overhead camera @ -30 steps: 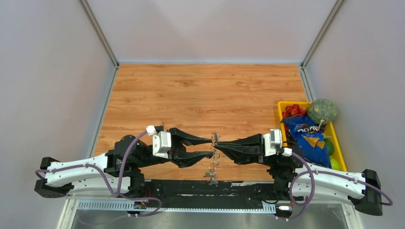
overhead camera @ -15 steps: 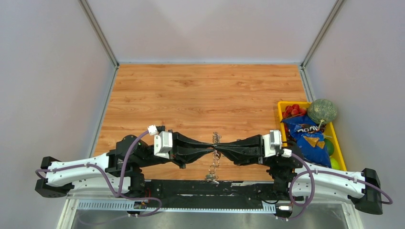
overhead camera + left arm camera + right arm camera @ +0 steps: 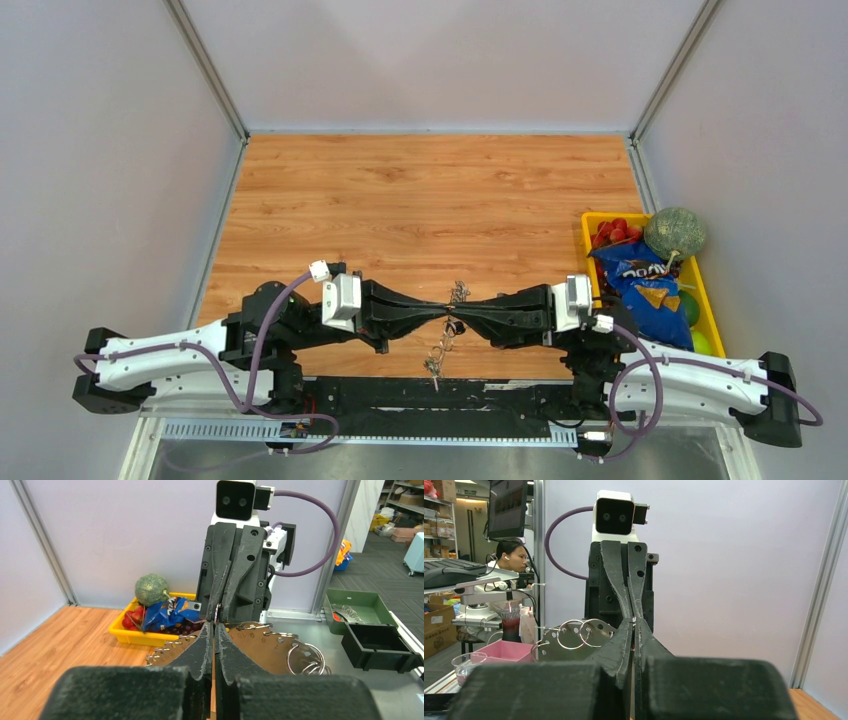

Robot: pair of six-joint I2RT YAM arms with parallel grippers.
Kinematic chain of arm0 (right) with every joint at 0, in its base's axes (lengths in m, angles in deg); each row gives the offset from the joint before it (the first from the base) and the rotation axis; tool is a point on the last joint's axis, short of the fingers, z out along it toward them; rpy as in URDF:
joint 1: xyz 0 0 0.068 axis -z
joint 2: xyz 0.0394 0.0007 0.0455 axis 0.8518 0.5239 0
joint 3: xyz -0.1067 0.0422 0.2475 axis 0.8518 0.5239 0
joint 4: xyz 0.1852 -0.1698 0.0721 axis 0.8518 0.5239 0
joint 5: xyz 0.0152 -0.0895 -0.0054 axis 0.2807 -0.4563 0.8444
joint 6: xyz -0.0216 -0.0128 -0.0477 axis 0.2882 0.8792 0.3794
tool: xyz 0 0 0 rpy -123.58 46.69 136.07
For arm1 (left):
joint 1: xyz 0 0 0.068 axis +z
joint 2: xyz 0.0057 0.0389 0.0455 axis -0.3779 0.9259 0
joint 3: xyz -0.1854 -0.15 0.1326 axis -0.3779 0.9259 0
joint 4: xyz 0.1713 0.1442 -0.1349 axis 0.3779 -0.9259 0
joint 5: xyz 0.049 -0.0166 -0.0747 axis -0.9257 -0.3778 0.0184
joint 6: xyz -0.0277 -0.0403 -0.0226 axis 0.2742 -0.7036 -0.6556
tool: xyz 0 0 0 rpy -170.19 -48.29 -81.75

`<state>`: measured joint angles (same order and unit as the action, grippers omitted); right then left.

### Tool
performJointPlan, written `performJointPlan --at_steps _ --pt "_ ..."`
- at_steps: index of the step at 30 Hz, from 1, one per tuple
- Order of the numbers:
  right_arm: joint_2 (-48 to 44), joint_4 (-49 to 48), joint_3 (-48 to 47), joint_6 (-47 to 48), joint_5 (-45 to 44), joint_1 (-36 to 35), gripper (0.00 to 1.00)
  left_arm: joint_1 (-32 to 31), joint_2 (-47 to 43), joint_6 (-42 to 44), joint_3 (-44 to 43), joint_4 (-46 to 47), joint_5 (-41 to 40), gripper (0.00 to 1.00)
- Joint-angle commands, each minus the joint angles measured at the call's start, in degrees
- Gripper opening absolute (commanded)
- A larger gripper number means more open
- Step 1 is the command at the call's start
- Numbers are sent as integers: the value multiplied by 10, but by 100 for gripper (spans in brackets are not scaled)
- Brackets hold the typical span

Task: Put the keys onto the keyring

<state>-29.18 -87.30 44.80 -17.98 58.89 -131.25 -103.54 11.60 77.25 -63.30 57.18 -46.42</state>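
Observation:
The keyring hangs in the air between my two arms near the table's front edge. From above it looks like a thin silvery strip. In the left wrist view the keyring is a silvery plate with numbered holes and wire rings at its right end. My left gripper and right gripper meet tip to tip on it, both shut. The right gripper pinches a bit of silver wire. The right wrist view shows two rings left of my shut fingers. The keys are hidden from view.
A yellow tray at the right table edge holds a blue snack bag, a green melon and red fruit. A black rail runs along the near edge. A green bin stands off the table.
My left gripper has gone from partly open to shut on the keyring, opposite the right gripper's tips. The hanging keyring has tilted, its lower end swinging left.

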Motion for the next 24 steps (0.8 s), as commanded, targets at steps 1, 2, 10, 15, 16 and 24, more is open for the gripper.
performJointPlan --at_steps 1,2,10,15,16,24 --pt "-15 27 -42 13 2 -6 0 -1 13 -1 -32 -22 -19 0" --pt "-16 42 -48 15 2 -6 0 -2 18 2 -38 -27 -21 0" --pt "-61 127 -62 37 -24 -7 6 -1 17 17 -50 -58 -55 0" --pt "-89 163 -65 59 -38 -6 18 -1 15 26 -55 -65 -69 0" --pt "-93 170 -66 60 -40 -6 21 -2 15 27 -55 -68 -70 0" --pt "-120 254 -87 77 -92 -6 44 -1 16 43 -64 -83 -86 0"
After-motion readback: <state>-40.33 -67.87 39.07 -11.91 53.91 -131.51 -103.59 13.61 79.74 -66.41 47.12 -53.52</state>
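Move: The two hands meet fingertip to fingertip, both closed on the same small ring at the rim of the keyring. From either hand, the curved plate's middle lies about 3 cm back, level sideways and some 3 cm below. The blue-tagged keys lie on the table, roughly 13 cm ahead of both hands, 10 cm to the left hand's right, 9 cm to the right hand's right, and nearly 38 cm down. The right hand releases the keyring's rim, its fingers opening to a wide gap as it backs off about 4 cm to the right and then up some 2.5 cm. The left fingers keep their pinch; after a slight rise that hand carries the keyring down about 3 cm and forward 2.5 cm, its fingertips tipping down and swinging forward a little. ##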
